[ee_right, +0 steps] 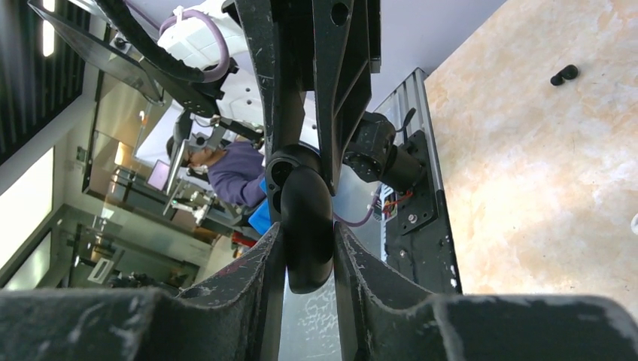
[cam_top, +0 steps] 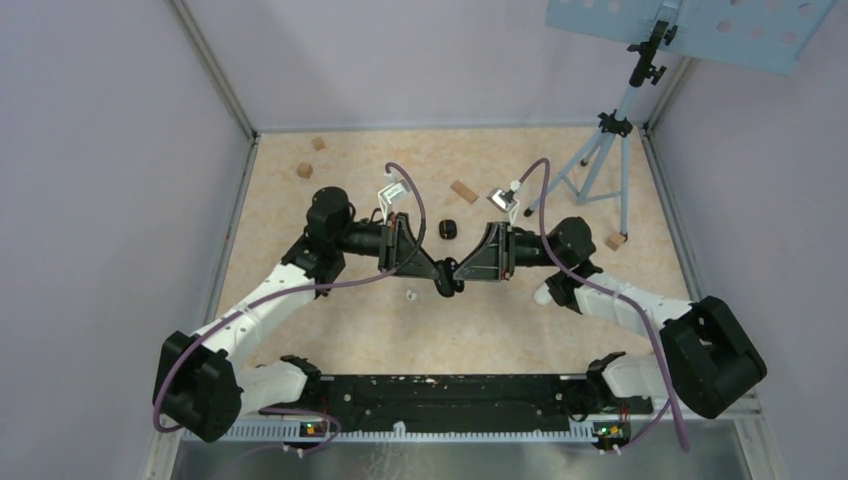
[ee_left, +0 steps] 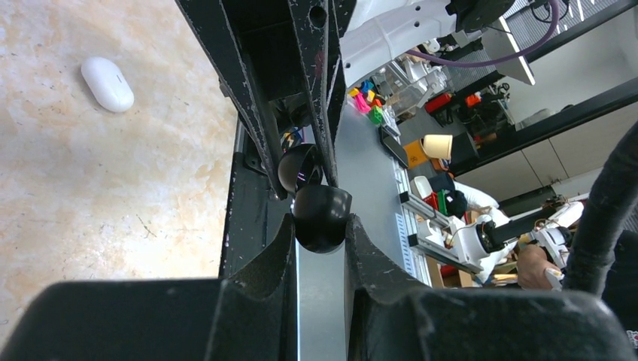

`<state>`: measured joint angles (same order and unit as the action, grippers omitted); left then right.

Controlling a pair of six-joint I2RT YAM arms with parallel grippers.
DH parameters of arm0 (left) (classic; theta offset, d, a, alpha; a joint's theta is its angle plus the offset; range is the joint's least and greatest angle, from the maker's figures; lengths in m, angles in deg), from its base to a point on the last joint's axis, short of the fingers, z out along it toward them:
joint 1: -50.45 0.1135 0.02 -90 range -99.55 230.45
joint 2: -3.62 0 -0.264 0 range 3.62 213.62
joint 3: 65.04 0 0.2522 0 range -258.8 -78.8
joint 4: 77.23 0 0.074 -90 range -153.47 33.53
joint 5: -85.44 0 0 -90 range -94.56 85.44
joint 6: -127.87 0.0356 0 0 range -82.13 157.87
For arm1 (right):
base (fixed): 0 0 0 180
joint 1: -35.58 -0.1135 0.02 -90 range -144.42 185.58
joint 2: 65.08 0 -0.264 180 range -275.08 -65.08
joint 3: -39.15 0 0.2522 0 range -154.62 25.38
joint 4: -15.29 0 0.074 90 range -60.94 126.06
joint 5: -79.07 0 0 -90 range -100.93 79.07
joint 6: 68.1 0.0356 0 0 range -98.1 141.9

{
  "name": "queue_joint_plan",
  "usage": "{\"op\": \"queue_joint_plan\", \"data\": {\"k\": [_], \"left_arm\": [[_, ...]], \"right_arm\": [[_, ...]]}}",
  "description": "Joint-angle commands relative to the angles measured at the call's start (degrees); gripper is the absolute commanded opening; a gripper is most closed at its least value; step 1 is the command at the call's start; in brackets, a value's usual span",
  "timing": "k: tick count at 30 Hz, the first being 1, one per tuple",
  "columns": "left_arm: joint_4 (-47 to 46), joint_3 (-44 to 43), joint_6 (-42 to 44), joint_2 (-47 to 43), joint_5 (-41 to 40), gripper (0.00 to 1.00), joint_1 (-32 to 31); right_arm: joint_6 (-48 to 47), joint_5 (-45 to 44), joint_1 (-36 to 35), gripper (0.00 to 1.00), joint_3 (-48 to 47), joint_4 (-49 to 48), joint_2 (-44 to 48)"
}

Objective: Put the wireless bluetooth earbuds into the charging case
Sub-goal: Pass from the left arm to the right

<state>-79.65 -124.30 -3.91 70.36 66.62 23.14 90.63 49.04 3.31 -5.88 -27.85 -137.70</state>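
A black charging case (ee_left: 320,214) hangs above the table's middle, held by my left gripper. My left gripper (ee_left: 320,226) is shut on its rounded lower half. My right gripper (ee_right: 308,233) reaches in from the opposite side, its fingers still part open around the long black body of the case (ee_right: 305,203). In the top view the two grippers (cam_top: 443,278) (cam_top: 462,272) meet tip to tip. A white earbud (ee_left: 107,83) lies on the table just left of the left gripper, also seen from above (cam_top: 411,296). A black earbud (ee_right: 564,74) lies on the table farther off.
A black pebble-like case (cam_top: 448,229) sits behind the grippers. Tan wooden blocks lie at the back left (cam_top: 304,170), back middle (cam_top: 463,190) and right (cam_top: 615,240). A tripod stand (cam_top: 610,150) occupies the back right corner. Walls enclose the table.
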Motion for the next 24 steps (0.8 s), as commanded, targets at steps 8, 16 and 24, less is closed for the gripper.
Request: {"op": "queue_joint_plan", "data": {"k": [8, 16, 24], "left_arm": [[-0.38, -2.98, 3.94, -2.23, 4.33, 0.0, 0.17], [2.73, -4.25, 10.76, -4.16, 12.23, 0.0, 0.15], [3.97, -4.59, 12.24, -1.2, 14.03, 0.0, 0.2]], "right_arm": [[6.37, 4.19, -0.86, 0.58, -0.78, -12.74, -2.19], [23.05, 6.07, -0.95, 0.66, 1.66, -41.8, -11.89], [23.02, 8.27, -1.57, 0.62, -0.66, -41.81, -10.81]]}}
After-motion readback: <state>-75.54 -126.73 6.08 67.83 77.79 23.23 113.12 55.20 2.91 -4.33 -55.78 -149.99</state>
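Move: The open black charging case is shared between the hands: its middle is about 2 cm to the right of the left hand and 2 cm to the left of the right hand, 1 cm back from each. On the table, some 27 cm below, a second black case lies about 22 cm ahead of and 3 cm to the right of the left hand. A white earbud is roughly 7 cm ahead of and 5 cm to the left of that same hand. The right fingers, closed on the lid side of the case, open wide and let go, while that hand eases back about 1.5 cm, bobs up and then down by a centimetre or two, and turns some 10 degrees counter-clockwise as it rolls about as much. The left hand keeps its pinch on the other side of the case and, after a short hold, carries it back about 3.5 cm, slightly up and to the left, away from the right fingers, turning roughly 10 degrees clockwise and rolling a similar amount. ##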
